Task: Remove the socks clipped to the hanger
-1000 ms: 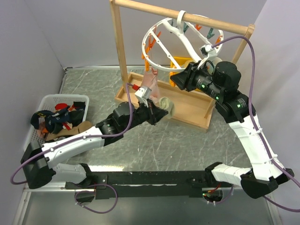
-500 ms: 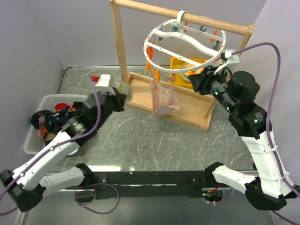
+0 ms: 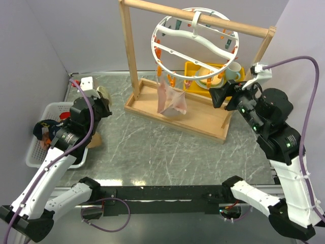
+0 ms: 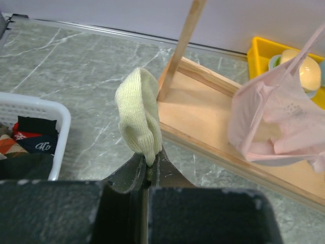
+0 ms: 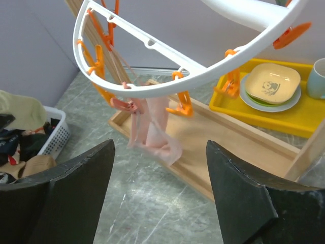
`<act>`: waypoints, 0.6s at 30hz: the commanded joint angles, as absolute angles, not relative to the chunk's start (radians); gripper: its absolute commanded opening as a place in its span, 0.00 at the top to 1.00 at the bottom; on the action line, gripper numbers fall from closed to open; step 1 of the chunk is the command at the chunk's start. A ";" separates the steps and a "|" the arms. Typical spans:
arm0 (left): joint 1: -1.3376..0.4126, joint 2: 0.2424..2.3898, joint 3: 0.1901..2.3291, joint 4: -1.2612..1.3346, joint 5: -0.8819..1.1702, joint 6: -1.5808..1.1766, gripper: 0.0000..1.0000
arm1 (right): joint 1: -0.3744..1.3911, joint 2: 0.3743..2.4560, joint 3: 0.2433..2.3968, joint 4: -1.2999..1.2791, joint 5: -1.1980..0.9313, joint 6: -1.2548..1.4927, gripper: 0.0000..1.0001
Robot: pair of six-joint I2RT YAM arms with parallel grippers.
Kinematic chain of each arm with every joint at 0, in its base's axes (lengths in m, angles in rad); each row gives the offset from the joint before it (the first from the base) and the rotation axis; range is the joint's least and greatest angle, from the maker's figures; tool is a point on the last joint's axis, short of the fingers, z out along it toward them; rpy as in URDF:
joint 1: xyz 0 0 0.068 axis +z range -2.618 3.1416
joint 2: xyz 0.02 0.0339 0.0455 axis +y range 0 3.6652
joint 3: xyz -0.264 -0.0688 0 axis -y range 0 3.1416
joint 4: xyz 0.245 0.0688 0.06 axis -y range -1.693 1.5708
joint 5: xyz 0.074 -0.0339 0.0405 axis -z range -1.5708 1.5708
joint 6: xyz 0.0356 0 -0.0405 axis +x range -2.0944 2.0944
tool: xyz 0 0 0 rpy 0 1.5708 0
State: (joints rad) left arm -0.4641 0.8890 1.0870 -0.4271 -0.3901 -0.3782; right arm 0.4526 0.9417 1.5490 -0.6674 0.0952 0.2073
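The white ring hanger (image 3: 195,38) hangs by its hook from the wooden rail, with orange and teal clips; it also shows in the right wrist view (image 5: 167,84). A pale pink sock (image 3: 170,100) hangs clipped under its left side, also seen in the left wrist view (image 4: 277,122) and the right wrist view (image 5: 152,127). My left gripper (image 3: 101,96) is shut on a pale yellow-green sock (image 4: 139,114), held near the white basket (image 3: 51,109). My right gripper (image 3: 223,96) is open and empty, right of the hanger.
The basket holds several dark, red and brown socks (image 3: 56,132). The wooden frame's base tray (image 3: 203,119) sits mid-table with its upright post (image 3: 131,51). A yellow tray (image 5: 304,114) with a bowl and a cup stands behind it. Grey walls close in left and right.
My left arm swung left with the yellow-green sock, from the frame's base to beside the basket. My right gripper let go of the hanger and drew back right. The hanger and pink sock swing.
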 commanded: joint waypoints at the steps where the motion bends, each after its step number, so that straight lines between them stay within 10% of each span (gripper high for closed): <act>1: -0.436 0.900 1.135 -0.443 -0.423 -0.368 0.99 | 0.449 0.873 1.523 -0.673 0.107 0.201 0.17; 18: -0.220 0.989 1.137 -0.353 -0.440 -0.347 0.99 | 0.449 0.651 1.230 -0.673 0.005 0.328 0.00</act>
State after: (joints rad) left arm -0.2878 0.9680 1.1000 -0.4168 -0.4480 -0.3676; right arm 0.4526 0.7101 1.2343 -0.6758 0.0277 0.2955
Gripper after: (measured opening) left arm 0.038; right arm 0.996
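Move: The laundry basket is about 28 cm to the left of the left gripper, roughly level with it and 25 cm lower; the brown sock over the basket's edge lies some 13 cm left, 5 cm back and 25 cm down. From the right gripper, the pink sock hangs around 10 cm ahead, 19 cm left and 15 cm lower; the hanger's near rim is about 8 cm ahead, 10 cm left and 5 cm higher. Swing the left gripper about 6 cm left and a little forward towards the basket, turning it some 15 degrees counter-clockwise with the cream sock still pinched. Meanwhile draw the right gripper back 4 cm from the hanger, then sink it about 8 cm, opening its fingers fully and tipping them slightly down. ##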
